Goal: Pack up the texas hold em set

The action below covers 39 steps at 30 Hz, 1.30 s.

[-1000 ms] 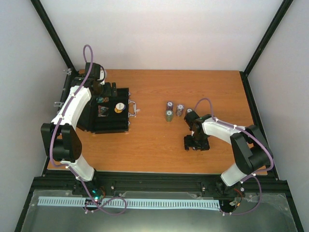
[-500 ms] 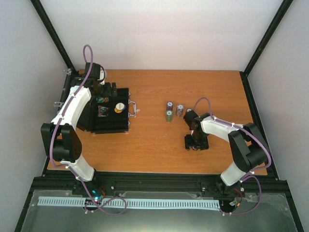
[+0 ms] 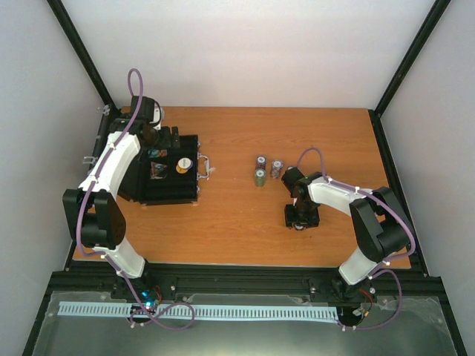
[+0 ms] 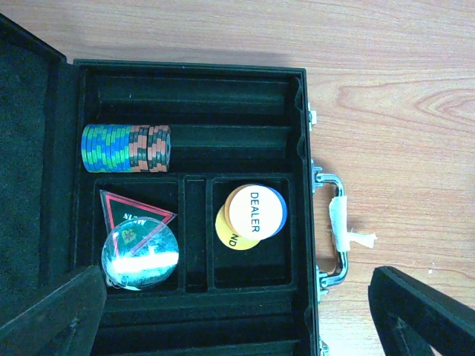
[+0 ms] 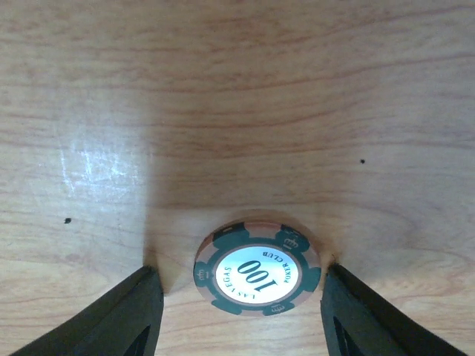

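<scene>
The black case point(image 3: 167, 185) lies open at the table's left. In the left wrist view its tray point(image 4: 304, 126) holds a row of green and orange chips point(image 4: 126, 148), a white DEALER disc point(image 4: 254, 211) on yellow and blue discs, a dark triangular token point(image 4: 133, 210) and a clear round disc point(image 4: 139, 256). My left gripper point(image 4: 237, 326) hovers open over the case. My right gripper point(image 5: 241, 297) points down at the table and straddles a pink-and-green "1000" chip point(image 5: 257, 274). A small gap shows between the chip and each finger point(image 5: 126, 311).
Three short chip stacks point(image 3: 260, 159), point(image 3: 260, 177), point(image 3: 276, 168) stand upright mid-table, just beyond the right gripper point(image 3: 300, 219). The case's silver handle point(image 4: 338, 222) with a strip of white tape faces right. Black frame rails border the table.
The right gripper's jaws have narrowed around the "1000" chip, and the right wrist has shifted slightly toward it. The left arm has not moved.
</scene>
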Tool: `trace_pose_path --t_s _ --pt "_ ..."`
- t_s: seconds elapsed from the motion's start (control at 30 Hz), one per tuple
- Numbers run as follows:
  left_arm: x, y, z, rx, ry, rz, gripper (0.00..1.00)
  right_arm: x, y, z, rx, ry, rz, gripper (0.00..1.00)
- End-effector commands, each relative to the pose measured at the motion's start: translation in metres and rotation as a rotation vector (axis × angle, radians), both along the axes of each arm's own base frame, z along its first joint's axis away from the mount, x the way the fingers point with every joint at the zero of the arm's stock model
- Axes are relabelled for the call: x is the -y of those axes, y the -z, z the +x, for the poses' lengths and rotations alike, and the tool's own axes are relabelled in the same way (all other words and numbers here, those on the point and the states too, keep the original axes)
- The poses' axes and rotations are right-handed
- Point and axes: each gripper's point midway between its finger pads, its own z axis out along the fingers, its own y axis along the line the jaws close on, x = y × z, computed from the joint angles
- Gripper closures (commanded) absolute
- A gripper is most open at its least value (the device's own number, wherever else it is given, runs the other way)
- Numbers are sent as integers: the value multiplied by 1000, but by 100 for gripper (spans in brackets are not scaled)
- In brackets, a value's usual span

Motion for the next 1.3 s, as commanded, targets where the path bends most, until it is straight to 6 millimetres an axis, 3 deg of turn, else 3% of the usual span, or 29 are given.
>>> trace_pose_path --t_s 0.0,1.27 --pt "-4 -3 3 4 -9 6 0 9 36 -3 -10 3 -37 41" --pt "-5 -5 0 10 -11 8 0 14 19 4 59 22 -48 60"
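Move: The chip marked 1000 lies flat between the open right fingers, within 1 cm of the hand point and at its level. Three upright chip stacks stand beyond it: the green stack roughly 15 cm ahead of the hand and 13 cm left, the dark stack 19 cm ahead and 13 left, the pale stack 17 cm ahead and 9 left. From the left hand, the chip is about 22 cm back, 45 cm right and 19 cm lower. The right fingers come up against opposite sides of the 1000 chip's rim, their gap narrowing by about a third until it matches the chip's width. Meanwhile the hand creeps forward by not quite 1 cm, staying almost at table level, and tilts some 5 degrees so the fingertips swing forward. ##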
